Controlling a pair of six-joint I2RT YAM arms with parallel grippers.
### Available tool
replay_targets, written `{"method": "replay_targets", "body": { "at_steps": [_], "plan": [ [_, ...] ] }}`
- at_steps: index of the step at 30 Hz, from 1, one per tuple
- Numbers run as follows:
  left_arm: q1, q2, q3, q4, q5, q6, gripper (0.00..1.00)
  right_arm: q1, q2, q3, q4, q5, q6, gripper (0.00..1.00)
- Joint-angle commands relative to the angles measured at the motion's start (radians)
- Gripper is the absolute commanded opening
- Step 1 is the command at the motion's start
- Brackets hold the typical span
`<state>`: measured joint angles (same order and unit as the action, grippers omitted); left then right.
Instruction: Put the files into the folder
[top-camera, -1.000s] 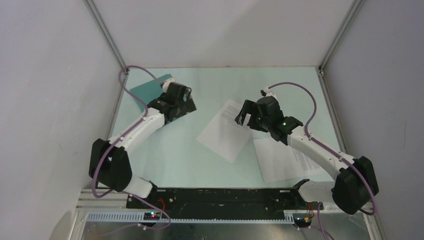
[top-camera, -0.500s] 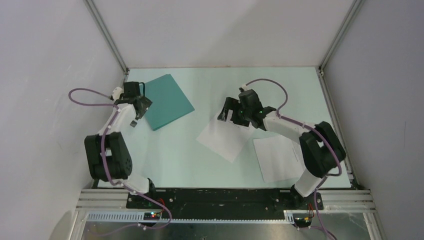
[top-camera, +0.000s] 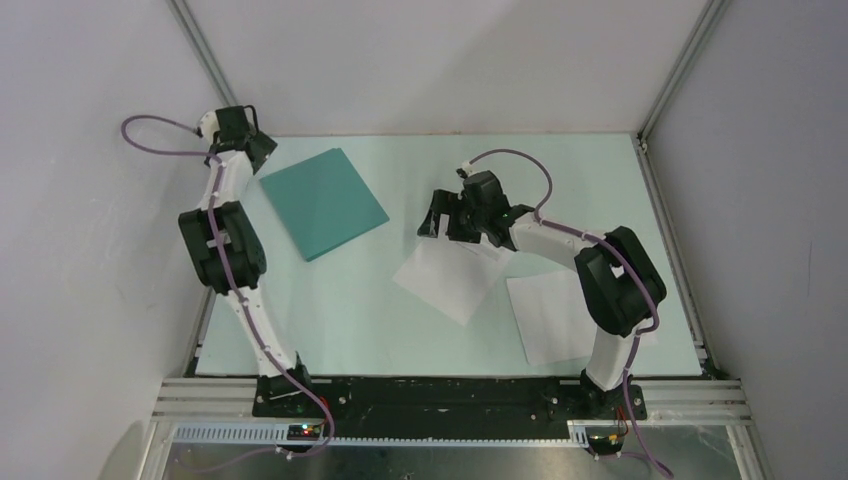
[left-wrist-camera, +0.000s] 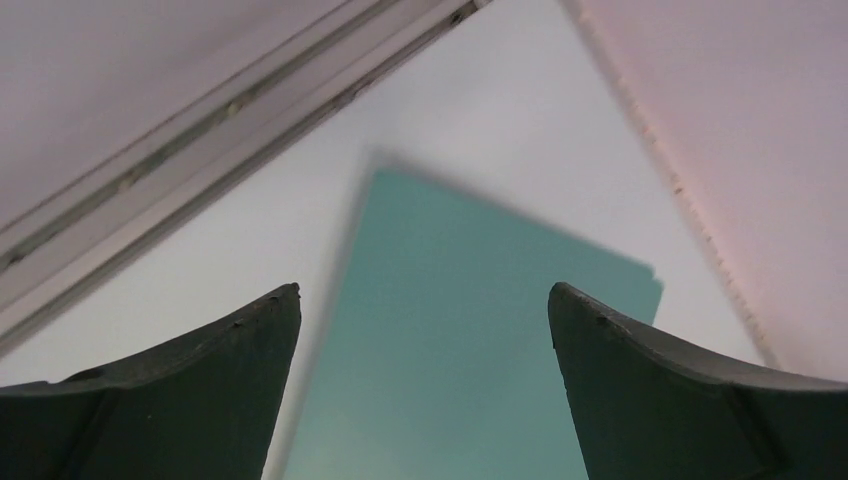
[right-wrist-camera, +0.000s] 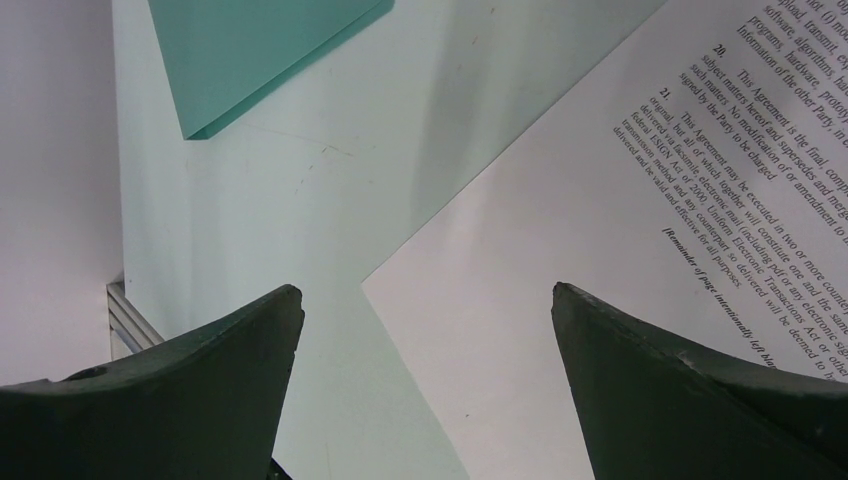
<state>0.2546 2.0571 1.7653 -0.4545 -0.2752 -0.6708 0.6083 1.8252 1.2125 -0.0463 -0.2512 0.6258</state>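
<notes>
The teal folder (top-camera: 323, 202) lies closed and flat at the far left of the table. It also shows in the left wrist view (left-wrist-camera: 450, 340) and in the right wrist view (right-wrist-camera: 250, 50). Two white files lie at the right: one tilted sheet (top-camera: 447, 277) in the middle, with printed text in the right wrist view (right-wrist-camera: 620, 200), and a second sheet (top-camera: 556, 318) partly under the right arm. My left gripper (top-camera: 252, 148) (left-wrist-camera: 424, 300) is open and empty, raised at the far-left corner beside the folder. My right gripper (top-camera: 434, 220) (right-wrist-camera: 428, 300) is open and empty above the middle sheet's far edge.
Metal frame posts (top-camera: 210, 60) rise at the far corners, and grey walls close in three sides. The left wrist sits near the left post. The pale green table surface (top-camera: 340, 300) lies between the folder and the sheets.
My left arm has swung off the folder toward the far-left corner, leaving the folder flat and uncovered. My right arm has reached left and farther over the middle sheet.
</notes>
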Motion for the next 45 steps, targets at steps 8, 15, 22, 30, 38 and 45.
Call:
{"method": "replay_targets", "body": {
  "at_steps": [8, 15, 22, 30, 38, 45],
  "plan": [
    [0.023, 0.357, 0.485, 0.024, 0.04, -0.001, 1.0, 0.027, -0.005, 0.039, -0.007, -0.021, -0.072, 1.0],
    [0.051, 0.49, 0.578, 0.058, 0.115, -0.173, 1.0, 0.033, -0.024, 0.039, -0.004, -0.031, -0.074, 1.0],
    [0.069, 0.554, 0.56, 0.062, 0.196, -0.432, 1.0, 0.028, -0.04, 0.039, -0.045, -0.017, -0.099, 1.0],
    [0.052, 0.443, 0.344, 0.06, 0.188, -0.567, 1.0, 0.03, -0.061, 0.034, -0.089, 0.001, -0.112, 1.0],
    [-0.017, 0.261, 0.092, -0.001, 0.112, -0.551, 1.0, 0.025, -0.101, -0.014, -0.086, 0.012, -0.107, 1.0],
    [-0.132, 0.098, -0.14, -0.018, 0.113, -0.548, 1.0, 0.025, -0.15, -0.078, -0.069, 0.004, -0.073, 1.0]
  ]
}}
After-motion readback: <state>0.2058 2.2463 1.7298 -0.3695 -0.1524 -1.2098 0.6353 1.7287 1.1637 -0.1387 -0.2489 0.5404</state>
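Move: The left hand, open and empty, hangs some 13 cm above the table, with the folder's left corner about 5 cm ahead beneath it. The folder's middle is about 17 cm to its right and 3 cm back. The middle file's centre lies 20 cm back and 52 cm to the left hand's right. From the right hand, the folder is some 14 cm ahead, 31 cm left and 10 cm down, and the middle file is 3 cm back and 3 cm left. Open left fingers come to bear on the folder's far edge near its left corner: the hand reaches forward about 12 cm past the corner, sinking some 9 cm and rolling its left side down, then hooks back and right about 8 cm each way, drawing the folder along. The right hand, still open, eases back some 3 cm over the middle file. ##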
